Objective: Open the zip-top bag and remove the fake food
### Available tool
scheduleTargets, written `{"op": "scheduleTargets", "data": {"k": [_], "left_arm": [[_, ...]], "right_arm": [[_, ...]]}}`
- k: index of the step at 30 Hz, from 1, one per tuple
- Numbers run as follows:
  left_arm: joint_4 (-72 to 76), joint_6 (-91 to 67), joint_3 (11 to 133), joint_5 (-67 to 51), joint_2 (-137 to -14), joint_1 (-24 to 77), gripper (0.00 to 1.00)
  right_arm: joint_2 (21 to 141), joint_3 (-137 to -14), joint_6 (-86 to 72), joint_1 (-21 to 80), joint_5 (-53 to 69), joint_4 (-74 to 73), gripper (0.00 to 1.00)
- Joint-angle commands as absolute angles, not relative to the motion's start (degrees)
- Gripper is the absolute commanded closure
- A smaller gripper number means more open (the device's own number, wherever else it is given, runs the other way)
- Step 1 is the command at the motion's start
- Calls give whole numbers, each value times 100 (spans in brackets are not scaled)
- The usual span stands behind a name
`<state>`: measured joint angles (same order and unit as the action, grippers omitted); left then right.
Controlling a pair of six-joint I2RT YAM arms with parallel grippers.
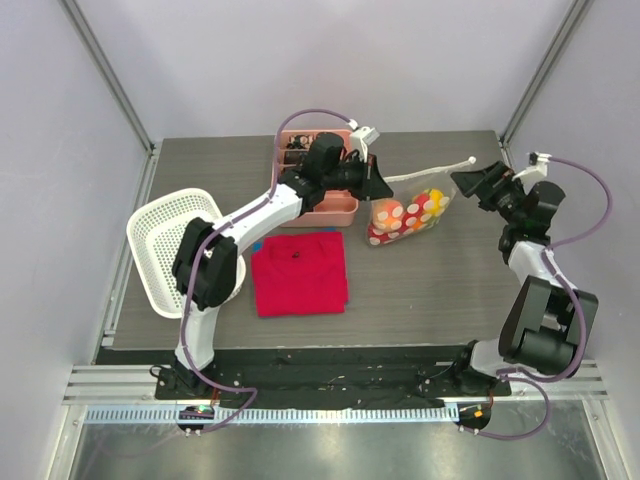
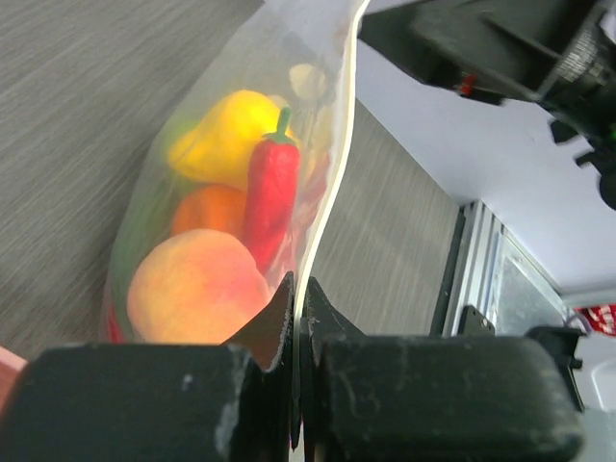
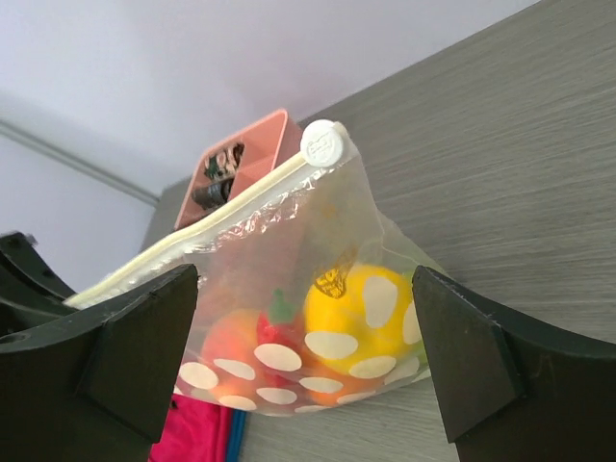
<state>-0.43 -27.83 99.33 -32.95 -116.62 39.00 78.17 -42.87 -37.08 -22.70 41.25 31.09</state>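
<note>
The zip-top bag point(image 1: 408, 214) hangs above the table's middle right, clear plastic with white polka dots. My left gripper point(image 1: 384, 184) is shut on the left end of its zip strip; in the left wrist view the jaws point(image 2: 300, 294) pinch the pale strip edge. Inside lies the fake food: a yellow fruit point(image 2: 224, 135), a red chili point(image 2: 270, 188), an orange point(image 2: 205, 208) and a peach point(image 2: 195, 294). The white slider point(image 3: 322, 142) sits at the strip's right end point(image 1: 472, 160). My right gripper point(image 1: 465, 183) is open just right of the bag, its fingers point(image 3: 135, 356) wide with nothing between them.
A pink divided tray point(image 1: 338, 211) with dark pieces stands at the back behind the left arm. A folded red cloth point(image 1: 300, 272) lies in front of it. A white lattice basket point(image 1: 170, 240) overhangs the table's left edge. Grey walls close in on both sides.
</note>
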Motion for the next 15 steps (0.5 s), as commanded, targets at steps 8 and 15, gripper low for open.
{"op": "scheduleTargets", "data": {"k": [8, 15], "left_arm": [[-421, -1978, 10169, -3781, -11505, 3946, 100], [-529, -1074, 10116, -2918, -11259, 3973, 55]], "right_arm": [[8525, -4658, -2233, -1740, 3807, 3621, 7], [8560, -4561, -2706, -1653, 4306, 4272, 72]]}}
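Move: The left hand's shut fingers pinch the bag's left zip end. The right zip end stands about 3 cm ahead and 3 cm to the left of the open right hand, at its height, and 20 cm right and 4 cm ahead of the left hand. From the right hand the fake food is 9 cm left, 3 cm ahead, 10 cm below. From the left hand, the pink organizer lies roughly 14 cm left, 7 cm ahead, 15 cm below. The right hand eases about 4 cm forward-left and down, closing around the bag's right corner; the left opens. ##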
